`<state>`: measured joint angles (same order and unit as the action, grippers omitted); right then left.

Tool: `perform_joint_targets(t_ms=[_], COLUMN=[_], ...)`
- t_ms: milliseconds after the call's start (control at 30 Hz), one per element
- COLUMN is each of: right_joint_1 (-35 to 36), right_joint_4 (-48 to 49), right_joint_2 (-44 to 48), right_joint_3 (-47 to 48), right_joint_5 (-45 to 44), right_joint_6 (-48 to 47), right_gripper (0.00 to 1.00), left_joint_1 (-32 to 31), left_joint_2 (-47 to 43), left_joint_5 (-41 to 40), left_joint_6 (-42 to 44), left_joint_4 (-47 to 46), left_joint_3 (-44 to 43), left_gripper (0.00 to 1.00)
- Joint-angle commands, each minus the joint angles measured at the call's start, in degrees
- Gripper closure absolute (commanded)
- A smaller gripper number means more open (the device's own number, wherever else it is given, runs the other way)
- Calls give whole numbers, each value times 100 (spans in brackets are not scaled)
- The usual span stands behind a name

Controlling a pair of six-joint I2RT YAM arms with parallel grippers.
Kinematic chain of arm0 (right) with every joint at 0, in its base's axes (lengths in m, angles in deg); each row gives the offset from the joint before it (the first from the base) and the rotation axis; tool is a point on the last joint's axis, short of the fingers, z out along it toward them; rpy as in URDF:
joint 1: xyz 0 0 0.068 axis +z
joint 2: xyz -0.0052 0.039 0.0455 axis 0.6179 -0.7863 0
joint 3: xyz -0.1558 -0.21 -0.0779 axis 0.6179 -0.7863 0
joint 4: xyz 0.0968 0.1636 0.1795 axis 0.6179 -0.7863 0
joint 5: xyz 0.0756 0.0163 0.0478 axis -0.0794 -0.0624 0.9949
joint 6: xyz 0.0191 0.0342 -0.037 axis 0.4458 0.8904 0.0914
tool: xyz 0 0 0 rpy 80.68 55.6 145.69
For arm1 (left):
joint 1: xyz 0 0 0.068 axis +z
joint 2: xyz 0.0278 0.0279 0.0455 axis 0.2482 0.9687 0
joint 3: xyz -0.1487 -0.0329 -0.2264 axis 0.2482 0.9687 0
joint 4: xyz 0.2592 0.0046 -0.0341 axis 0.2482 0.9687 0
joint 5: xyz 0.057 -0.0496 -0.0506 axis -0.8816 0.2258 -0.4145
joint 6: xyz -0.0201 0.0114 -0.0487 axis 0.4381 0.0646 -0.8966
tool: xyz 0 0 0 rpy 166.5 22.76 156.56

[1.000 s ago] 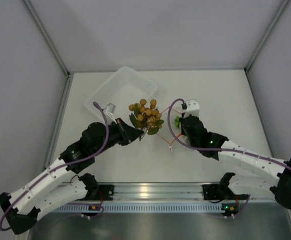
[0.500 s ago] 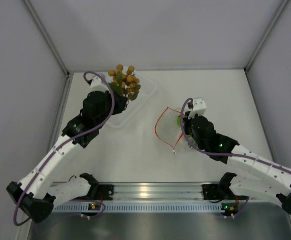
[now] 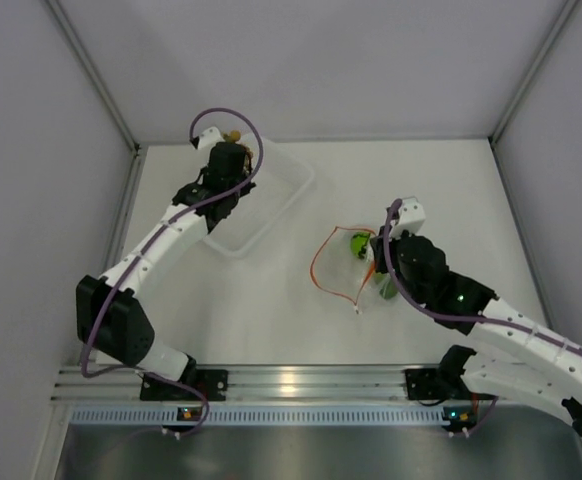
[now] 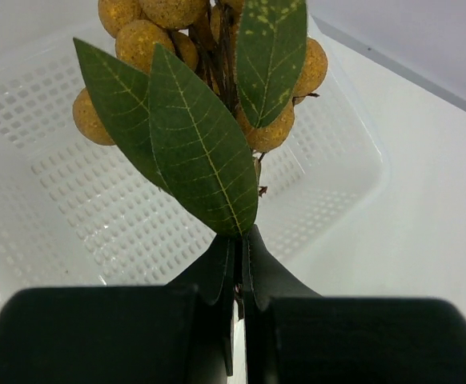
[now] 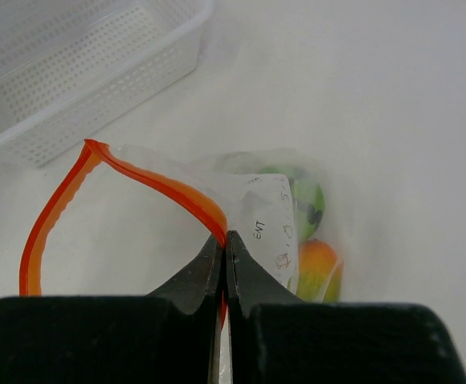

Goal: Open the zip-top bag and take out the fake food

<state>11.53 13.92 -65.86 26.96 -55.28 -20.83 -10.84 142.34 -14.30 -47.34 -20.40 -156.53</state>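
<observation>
The clear zip-top bag [image 5: 269,216] lies mid-table with its red-orange zip strip [image 3: 316,262] spread in an open loop. My right gripper [image 5: 225,237] is shut on that strip at the bag's right side [image 3: 374,265]. Two pieces of fake food sit inside the bag: a green ball [image 5: 307,204] and an orange-and-green mango [image 5: 317,268]. My left gripper [image 4: 239,237] is shut on the leafy stem of the tan-brown ball cluster [image 4: 201,144]. It holds the cluster above the white perforated tray [image 4: 73,184]. From above, my left gripper [image 3: 228,148] hides most of the cluster.
The tray [image 3: 281,195] stands at the back left near the wall corner. White walls close in the table at the back and on both sides. The left arm stretches far along the left side.
The left arm has carried the ball cluster from beside the bag to above the tray at the back left. The right gripper kept its hold on the strip and rose slightly.
</observation>
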Motion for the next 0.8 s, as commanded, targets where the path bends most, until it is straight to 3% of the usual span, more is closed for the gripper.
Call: perform_joint_targets(t_ms=[0,433,500,533,767], right_joint_1=[-56,-65,-56,-56,-74], right_joint_4=[-145,-313,-348,-348,-445], right_joint_2=[239,309,257,257,151], right_joint_3=[427,585,594,612,656], right_joint_5=[115,387,361,352,220], right_joint_6=[207,207,172,172,119], right_gripper=[100,100,100,100,100], left_joint_1=[34,43,43,34,-220], left_joint_2=[570,2769,3006,3042,2781], left_joint_5=[-633,-564,-537,-485,-71], left_joint_6=[-149,-351,-465,-509,-255], left_joint_4=[-151,-134,-134,-142,-142], left_joint_3=[-479,-1833,-1852,-1852,-2159], left_gripper=[100,100,96,79,24])
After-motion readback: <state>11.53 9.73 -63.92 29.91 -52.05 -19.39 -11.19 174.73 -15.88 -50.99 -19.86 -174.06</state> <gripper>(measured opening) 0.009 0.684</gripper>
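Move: The longan bunch, still pinched by its stems in the left hand, hangs over the white bin, whose middle lies about 7 cm ahead of that hand, 4 cm to its left and some 21 cm below. The opened bag is about 18 cm back and 24 cm to its right; the green fruit inside is some 11 cm back and 25 cm right. From the right hand, the bin's middle is roughly 22 cm ahead, 32 cm left and 19 cm lower. The longan bunch is lowered into the white bin by the left hand, which sinks about 13 cm while reaching some 9 cm forward and drifting a little right, its fingers tipping further down; near the bottom the forward reach stops and the fingers open wide, letting go of the stems. The right hand keeps its pinch on the bag's zip edge, easing up about 2 cm. ##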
